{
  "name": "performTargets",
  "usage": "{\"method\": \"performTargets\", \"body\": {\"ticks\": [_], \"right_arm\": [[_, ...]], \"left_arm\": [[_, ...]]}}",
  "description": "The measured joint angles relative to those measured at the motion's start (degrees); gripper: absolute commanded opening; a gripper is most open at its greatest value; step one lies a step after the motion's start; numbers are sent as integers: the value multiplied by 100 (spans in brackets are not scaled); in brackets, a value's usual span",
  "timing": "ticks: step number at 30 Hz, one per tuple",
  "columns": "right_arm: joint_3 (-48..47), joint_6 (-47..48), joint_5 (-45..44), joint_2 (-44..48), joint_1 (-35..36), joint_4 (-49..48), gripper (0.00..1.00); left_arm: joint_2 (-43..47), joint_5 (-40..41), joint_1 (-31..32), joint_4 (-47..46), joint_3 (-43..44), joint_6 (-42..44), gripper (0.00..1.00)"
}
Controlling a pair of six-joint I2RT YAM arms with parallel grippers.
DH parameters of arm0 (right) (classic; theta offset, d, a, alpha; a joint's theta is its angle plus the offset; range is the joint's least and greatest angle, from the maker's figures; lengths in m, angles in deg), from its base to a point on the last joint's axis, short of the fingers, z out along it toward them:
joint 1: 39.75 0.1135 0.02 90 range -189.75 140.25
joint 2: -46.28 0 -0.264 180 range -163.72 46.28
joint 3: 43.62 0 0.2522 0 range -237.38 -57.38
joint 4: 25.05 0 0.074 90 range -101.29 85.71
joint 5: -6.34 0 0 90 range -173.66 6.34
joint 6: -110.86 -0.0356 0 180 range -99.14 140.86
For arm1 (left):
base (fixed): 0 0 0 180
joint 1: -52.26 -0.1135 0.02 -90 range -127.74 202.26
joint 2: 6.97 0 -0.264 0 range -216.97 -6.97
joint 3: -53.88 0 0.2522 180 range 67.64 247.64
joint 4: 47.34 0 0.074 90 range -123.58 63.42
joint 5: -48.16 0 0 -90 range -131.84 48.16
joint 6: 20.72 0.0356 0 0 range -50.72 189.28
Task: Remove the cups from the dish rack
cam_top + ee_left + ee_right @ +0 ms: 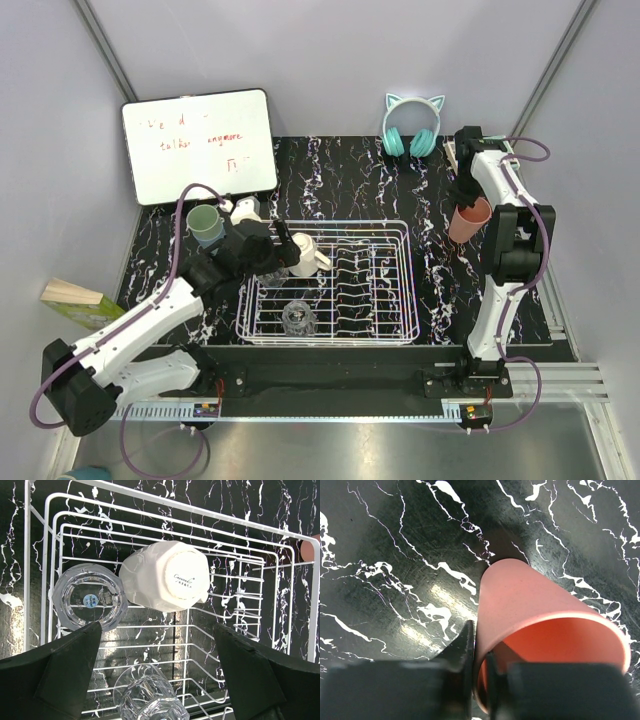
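Observation:
The white wire dish rack (pixel 385 300) stands mid-table. In it are an upturned cream mug (pixel 305 255) (pixel 167 575), one clear glass (pixel 90 597) bottom-up beside the mug, and a second glass (pixel 298 318) (pixel 147 695) near the rack's front. My left gripper (pixel 277 250) (pixel 156 630) hovers open over the rack's left end, above the gap between mug and glasses, holding nothing. My right gripper (pixel 465 195) (pixel 480 650) is shut on the rim of a pink cup (pixel 468 220) (pixel 535 605), one finger inside and one outside, right of the rack. Whether the cup's base touches the table I cannot tell.
A pale green cup (pixel 205 225) stands on the table left of the rack, with a small white object (pixel 245 208) beside it. A whiteboard (pixel 200 145) leans at the back left and teal cat-ear headphones (pixel 412 125) at the back. A green box (pixel 80 300) lies off the table's left edge.

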Motion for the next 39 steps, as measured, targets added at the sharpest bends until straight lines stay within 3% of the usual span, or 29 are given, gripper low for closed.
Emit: {"method": "performTargets", "body": {"ticks": [6,16,21,25,26,29,34,39], "right_arm": [[72,-11,39,2,-4,-59,49],[109,0,195,273,-4,-85,66],[105,9,498,914,-4,-160,73],[164,48,787,1659,42,-433,86],[284,68,846,1923,81,-597,93],[1132,155,1145,3014,358,-1248,100],[2662,203,1683,4441,1126,-2107,100],[3799,173,1904,5064,1989,-2623,100]], "left_arm": [[-39,-31,-2,-2,0,2,99],[-39,-94,-2,0,2,105,99],[-37,-94,-2,4,68,243,99],[-35,-59,-2,-2,96,398,99],[-33,-26,-2,0,96,448,99],[-4,96,-2,2,96,612,99],[94,302,-2,9,96,894,99],[94,435,-2,87,96,1043,99]]}}
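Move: The pink cup stands upright on the counter. My right fingers already pinch the far-left wall of its rim, so its middle is about 3 cm back, 3 cm right and 4 cm below that hand. The headphones are roughly 20 cm ahead and 13 cm left. The dish rack's middle lies some 19 cm back, 35 cm left and 5 cm down. From my left hand the cup is about 15 cm ahead, 47 cm right and 12 cm lower. I hold my right hand almost still while its fingers spread and let go of the pink cup's rim. Then I lift nearly straight up off the cup by about 10 cm, opening wide, and sweep some 18 cm left and 11 cm back towards the rack. On the way the fingers tip up from pointing down, and the hand swings about 30 degrees counter-clockwise. ##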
